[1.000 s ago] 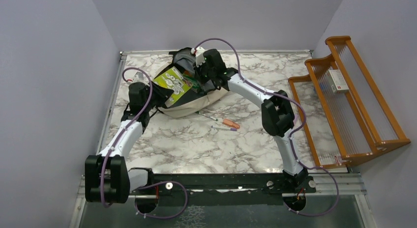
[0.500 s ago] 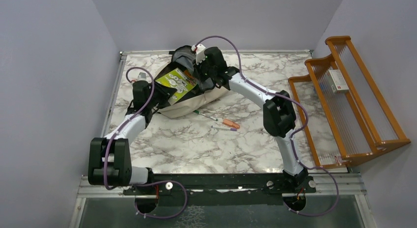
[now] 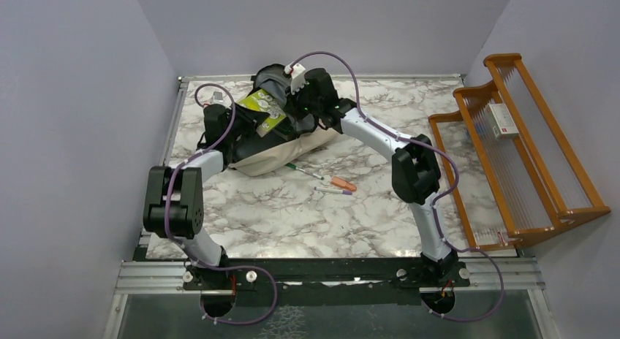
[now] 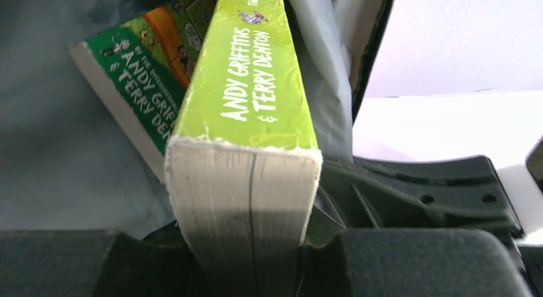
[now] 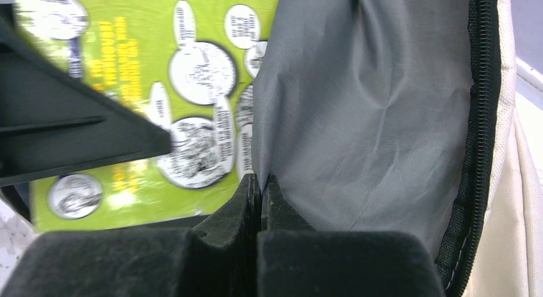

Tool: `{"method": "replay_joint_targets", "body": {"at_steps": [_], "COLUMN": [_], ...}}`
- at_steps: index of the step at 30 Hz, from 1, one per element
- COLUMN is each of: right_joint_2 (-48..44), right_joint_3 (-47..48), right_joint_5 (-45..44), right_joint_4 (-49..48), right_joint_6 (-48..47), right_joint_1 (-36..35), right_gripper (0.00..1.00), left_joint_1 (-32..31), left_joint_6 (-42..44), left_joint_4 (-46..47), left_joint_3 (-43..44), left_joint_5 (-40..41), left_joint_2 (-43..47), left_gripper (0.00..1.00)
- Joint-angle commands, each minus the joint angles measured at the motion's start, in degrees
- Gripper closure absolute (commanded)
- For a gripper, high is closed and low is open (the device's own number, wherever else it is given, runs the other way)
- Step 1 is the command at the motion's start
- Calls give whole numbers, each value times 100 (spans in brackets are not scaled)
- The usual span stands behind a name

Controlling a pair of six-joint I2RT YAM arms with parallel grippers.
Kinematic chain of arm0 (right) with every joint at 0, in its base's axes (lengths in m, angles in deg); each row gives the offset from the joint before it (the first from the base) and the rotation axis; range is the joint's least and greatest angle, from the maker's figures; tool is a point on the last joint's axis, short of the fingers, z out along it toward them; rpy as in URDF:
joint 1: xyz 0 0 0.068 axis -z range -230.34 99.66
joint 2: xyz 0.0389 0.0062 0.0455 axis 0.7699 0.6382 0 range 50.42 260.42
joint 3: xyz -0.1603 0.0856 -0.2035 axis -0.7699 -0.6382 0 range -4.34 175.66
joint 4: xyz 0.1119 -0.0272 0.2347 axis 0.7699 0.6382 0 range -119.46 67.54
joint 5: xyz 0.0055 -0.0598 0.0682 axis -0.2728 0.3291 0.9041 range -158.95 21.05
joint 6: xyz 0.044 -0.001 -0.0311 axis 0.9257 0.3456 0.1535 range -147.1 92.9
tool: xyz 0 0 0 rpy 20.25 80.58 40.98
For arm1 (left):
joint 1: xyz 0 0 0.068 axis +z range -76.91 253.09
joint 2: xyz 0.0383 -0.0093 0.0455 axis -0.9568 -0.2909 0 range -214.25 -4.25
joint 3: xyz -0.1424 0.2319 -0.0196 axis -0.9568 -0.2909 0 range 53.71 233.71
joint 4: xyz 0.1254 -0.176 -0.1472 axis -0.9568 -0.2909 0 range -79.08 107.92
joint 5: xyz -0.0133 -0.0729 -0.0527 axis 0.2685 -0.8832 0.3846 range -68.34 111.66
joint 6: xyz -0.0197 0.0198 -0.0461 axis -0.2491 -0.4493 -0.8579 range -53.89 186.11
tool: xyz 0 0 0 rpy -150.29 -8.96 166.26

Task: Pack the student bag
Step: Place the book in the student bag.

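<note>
The student bag (image 3: 281, 153), beige with black trim, lies at the back of the table with its mouth held open. My right gripper (image 3: 294, 114) (image 5: 259, 188) is shut on a fold of the bag's grey lining (image 5: 358, 118), beside the black zipper (image 5: 477, 150). My left gripper (image 3: 243, 126) (image 4: 246, 249) is shut on a thick lime-green book (image 4: 250, 105) (image 3: 265, 105) by its page edge, spine up, and the book is partly inside the bag's mouth. A second, darker green book (image 4: 137, 73) lies deeper in against the lining.
On the marble table just in front of the bag lie a green pen (image 3: 303, 169), an orange marker (image 3: 342, 183) and a purple-tipped pen (image 3: 333, 191). A wooden rack (image 3: 512, 149) stands along the right edge. Grey walls close in the left and back.
My left arm has reached further back and right, carrying the green book deeper into the bag's mouth. My right gripper has kept its hold on the lining, barely moving.
</note>
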Motion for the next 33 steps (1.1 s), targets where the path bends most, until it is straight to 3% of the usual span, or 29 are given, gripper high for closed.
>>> {"method": "replay_joint_targets", "body": {"at_steps": [1, 12, 19, 23, 26, 27, 28, 33], "right_joint_2": [-371, -335, -346, -388, -389, -393, -397, -449], "right_joint_3": [123, 32, -53, -109, -130, -135, -160, -254], "right_joint_5": [392, 313, 162, 142, 134, 129, 131, 72], "right_joint_4": [-526, -391, -364, -347, -338, -333, -336, -365], "right_joint_6": [232, 159, -60, -124, -156, -158, -158, -220], "right_joint_1": [-41, -42, -39, -40, -34, -31, -31, -30], "right_gripper": [100, 99, 99, 100, 99, 99, 100, 100], "left_joint_1": [-23, -475, -828, -844, -835, -829, -822, -738], "left_joint_6": [-211, -1277, -1353, -1183, -889, -832, -798, -538], "left_joint_4": [1440, 3521, 3632, 3507, 3216, 3161, 3116, 2749], "left_joint_3": [671, 1831, 2648, 2530, 2445, 2444, 2437, 2430], "left_joint_5": [-411, -623, -514, -358, -317, -312, -315, -402], "left_joint_2": [-712, -2938, -3862, -3843, -3715, -3678, -3651, -3408], "left_gripper": [100, 100, 100, 75, 62, 49, 44, 36]}}
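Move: The left hand grips the green book by one end. The place it is bound for, deep inside the student bag, lies about 11 cm ahead, 10 cm to the right and 9 cm lower. The first book lies in the bag some 2 cm ahead, 10 cm right and 12 cm below; the lining edge pinched by the right hand is about 3 cm ahead and 9 cm right, level in height. From the right hand, that inner place is some 8 cm ahead, neither left nor right, 9 cm below. Forward and down at first, then swinging more to the right, the left hand drives the green book under the raised lining into the bag, roughly 10 cm ahead, as much to the right and 6–7 cm down, rolling its left side down and turning slightly clockwise. It then stays there and opens its fingers clearly wider around the book. The right hand stays put, still pinching the lining edge to hold the bag open. ##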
